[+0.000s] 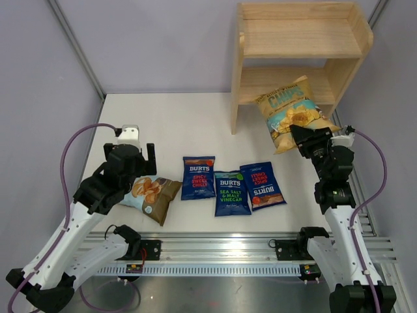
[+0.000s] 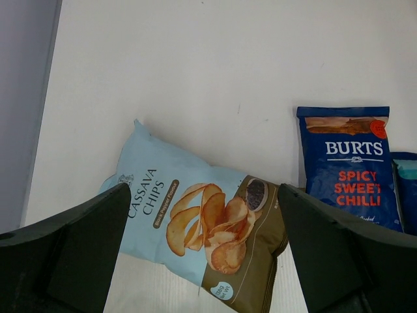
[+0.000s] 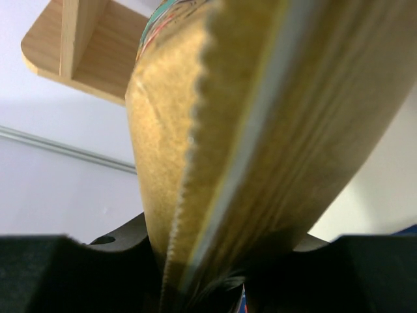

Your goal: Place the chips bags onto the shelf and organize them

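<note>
My right gripper (image 1: pixel 303 135) is shut on the bottom edge of a tan and light-blue chips bag (image 1: pixel 292 112) and holds it up in front of the wooden shelf's (image 1: pixel 300 39) lower tier. In the right wrist view the bag (image 3: pixel 260 124) fills the frame. My left gripper (image 1: pixel 141 158) is open above a tan and light-blue cassava chips bag (image 1: pixel 152 195), which lies flat between my fingers (image 2: pixel 65 254) in the left wrist view (image 2: pixel 202 228). Three dark blue BURTS bags (image 1: pixel 199 177) (image 1: pixel 231 192) (image 1: pixel 261 184) lie in a row on the table.
The white table (image 1: pixel 189 124) ends at a metal rail (image 1: pixel 221 251) at the near edge. Grey walls stand at both sides. The shelf's upper tier (image 1: pixel 300 47) holds nothing. Its left side panel (image 1: pixel 236 85) stands near the held bag.
</note>
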### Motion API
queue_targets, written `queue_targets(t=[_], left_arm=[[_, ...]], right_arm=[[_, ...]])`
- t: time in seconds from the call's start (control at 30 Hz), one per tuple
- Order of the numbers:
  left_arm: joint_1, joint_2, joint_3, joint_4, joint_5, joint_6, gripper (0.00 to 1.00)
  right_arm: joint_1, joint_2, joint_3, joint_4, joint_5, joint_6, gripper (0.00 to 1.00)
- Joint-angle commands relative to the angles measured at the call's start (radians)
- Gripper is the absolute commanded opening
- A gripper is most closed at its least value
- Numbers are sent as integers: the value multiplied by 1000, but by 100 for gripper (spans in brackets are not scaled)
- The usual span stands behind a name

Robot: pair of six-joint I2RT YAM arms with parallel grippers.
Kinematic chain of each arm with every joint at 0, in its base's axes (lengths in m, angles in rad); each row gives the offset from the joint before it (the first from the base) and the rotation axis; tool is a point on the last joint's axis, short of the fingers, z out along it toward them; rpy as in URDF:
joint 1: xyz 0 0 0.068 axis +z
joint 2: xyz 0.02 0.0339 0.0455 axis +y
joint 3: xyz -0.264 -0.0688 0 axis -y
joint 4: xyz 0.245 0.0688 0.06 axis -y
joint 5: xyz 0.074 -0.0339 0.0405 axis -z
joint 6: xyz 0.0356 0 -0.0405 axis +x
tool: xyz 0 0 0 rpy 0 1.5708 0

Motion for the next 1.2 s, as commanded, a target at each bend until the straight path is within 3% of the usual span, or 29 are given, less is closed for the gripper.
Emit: queue_targets(t=[0.0,0.37,0.6,0.8,0.93,1.17], left_arm=[[2,-8,0,43,-48,11,99],[8,-7,-12,61,-2,14,99],[14,-33,-34,74,11,14,99],[17,-47,-43,83,31,20,99],[17,-61,-52,88,38,22,99],[17,-70,-63,97,58,23,99]], right_arm=[[-43,47,63,208,-18,8,34],[-101,275,92,476,-55,35,34],[-94,448,144,624,14,83,38],[-14,586,215,665,128,34,38],[113,668,241,713,270,-11,37],[185,812,299,800,420,-28,37]])
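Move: The right hand still pinches one end of the yellow-brown chips bag; the lower shelf's middle is some 26 cm ahead, 5 cm left and 8 cm below. The upper shelf is directly over that middle, roughly 12 cm above the hand, and the shelf unit's left side panel stands about 24 cm ahead, 21 cm left. From the idle left hand, the lower shelf is about 34 cm ahead and 54 cm right, slightly lower. Right hand pushes the pinched chips bag about 16 cm forward into the lower shelf, veering right, then left. ##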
